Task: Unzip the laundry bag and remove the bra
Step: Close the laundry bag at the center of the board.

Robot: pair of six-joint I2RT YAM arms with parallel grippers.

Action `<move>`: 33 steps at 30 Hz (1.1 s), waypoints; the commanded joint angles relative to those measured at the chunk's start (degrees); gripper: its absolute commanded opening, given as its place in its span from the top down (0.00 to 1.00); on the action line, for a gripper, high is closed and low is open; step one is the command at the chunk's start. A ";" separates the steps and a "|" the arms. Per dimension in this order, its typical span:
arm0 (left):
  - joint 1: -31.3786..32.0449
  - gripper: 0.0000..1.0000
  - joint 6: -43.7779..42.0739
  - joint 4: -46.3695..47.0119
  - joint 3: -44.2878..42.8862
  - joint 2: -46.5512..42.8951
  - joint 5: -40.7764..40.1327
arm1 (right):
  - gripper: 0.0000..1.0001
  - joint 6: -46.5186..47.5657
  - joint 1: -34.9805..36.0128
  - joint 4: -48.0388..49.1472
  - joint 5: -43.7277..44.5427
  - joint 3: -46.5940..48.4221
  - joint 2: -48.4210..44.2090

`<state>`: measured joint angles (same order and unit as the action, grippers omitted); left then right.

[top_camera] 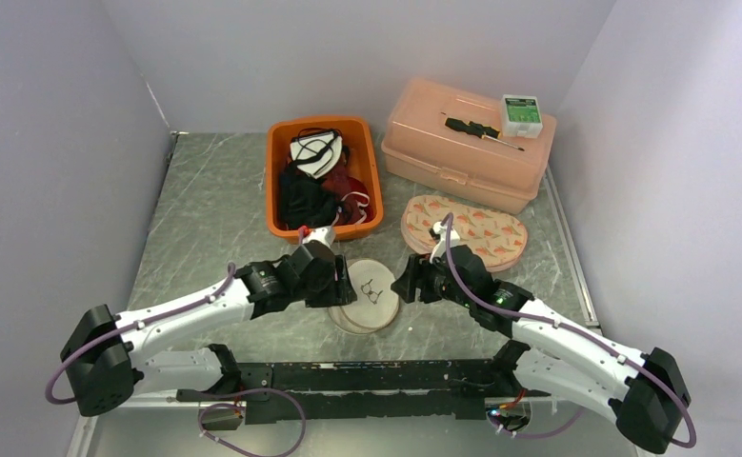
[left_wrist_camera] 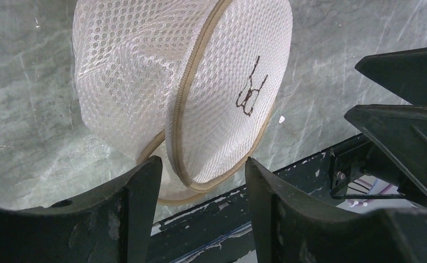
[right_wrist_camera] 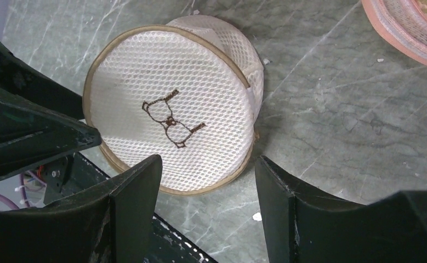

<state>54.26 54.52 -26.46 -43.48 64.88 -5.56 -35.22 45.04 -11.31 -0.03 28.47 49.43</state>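
Observation:
The laundry bag (top_camera: 368, 295) is a round white mesh case with tan trim and a small bra logo, lying on the table between both grippers. In the left wrist view the laundry bag (left_wrist_camera: 183, 82) stands partly on edge, and its tan zipper (left_wrist_camera: 184, 109) curves down the side. My left gripper (left_wrist_camera: 203, 170) is open, with the bag's lower rim just beyond its fingertips. My right gripper (right_wrist_camera: 208, 167) is open too, and the laundry bag (right_wrist_camera: 170, 109) lies close ahead on its left. Neither gripper holds anything. The bra is in the orange bin.
An orange bin (top_camera: 276, 181) of dark clothes stands behind the bag. A pink lidded box (top_camera: 467, 143) carries a screwdriver and a small green-and-white box. A pink patterned padded piece (top_camera: 464, 231) lies at the right. A black rail (top_camera: 367, 376) runs along the near edge.

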 commanded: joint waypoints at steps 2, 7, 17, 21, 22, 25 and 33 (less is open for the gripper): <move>0.27 0.40 0.76 3.55 0.68 1.62 1.37 | 0.34 -0.86 -0.57 4.23 0.25 -0.44 -0.74; 0.30 0.67 1.06 6.68 2.26 1.46 2.23 | 0.34 -2.19 -1.98 6.68 -0.81 -3.05 -0.33; 0.26 0.97 3.30 2.70 6.34 -5.49 -0.70 | 0.34 -6.35 -5.78 19.57 -9.78 -10.07 3.36; 0.29 0.97 4.83 0.91 8.58 -9.84 -1.64 | 0.33 -7.72 -6.10 26.70 -14.08 -12.22 6.28; 0.22 0.97 5.08 0.54 9.09 -10.95 -1.82 | 0.33 -7.76 -6.14 28.06 -14.96 -12.37 7.42; 0.22 0.97 5.86 0.16 10.70 -14.65 -2.32 | 0.33 -7.32 -6.14 31.43 -17.57 -12.27 10.32; -0.10 0.97 6.99 1.45 14.35 -18.14 -2.19 | 0.34 -6.63 -6.13 41.62 -22.38 -9.85 22.93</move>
<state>54.26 59.94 -25.32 -30.15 47.64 -6.87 -42.17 39.07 20.38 -18.70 16.16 68.20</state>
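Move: The laundry bag's middle lies about 4 cm right of the left hand, level with it fore and aft and some 6 cm below, its lid rim just under the open fingers. The orange basket is about 22 cm ahead and 4 cm left of the left hand. From the right hand, the laundry bag is level and some 8 cm left, 6 cm lower, and the floral bag about 11 cm ahead and 12 cm right. Left fingers pinch the bag's rim, drawing it 4 cm left and back; open right hand sinks 7 cm. ##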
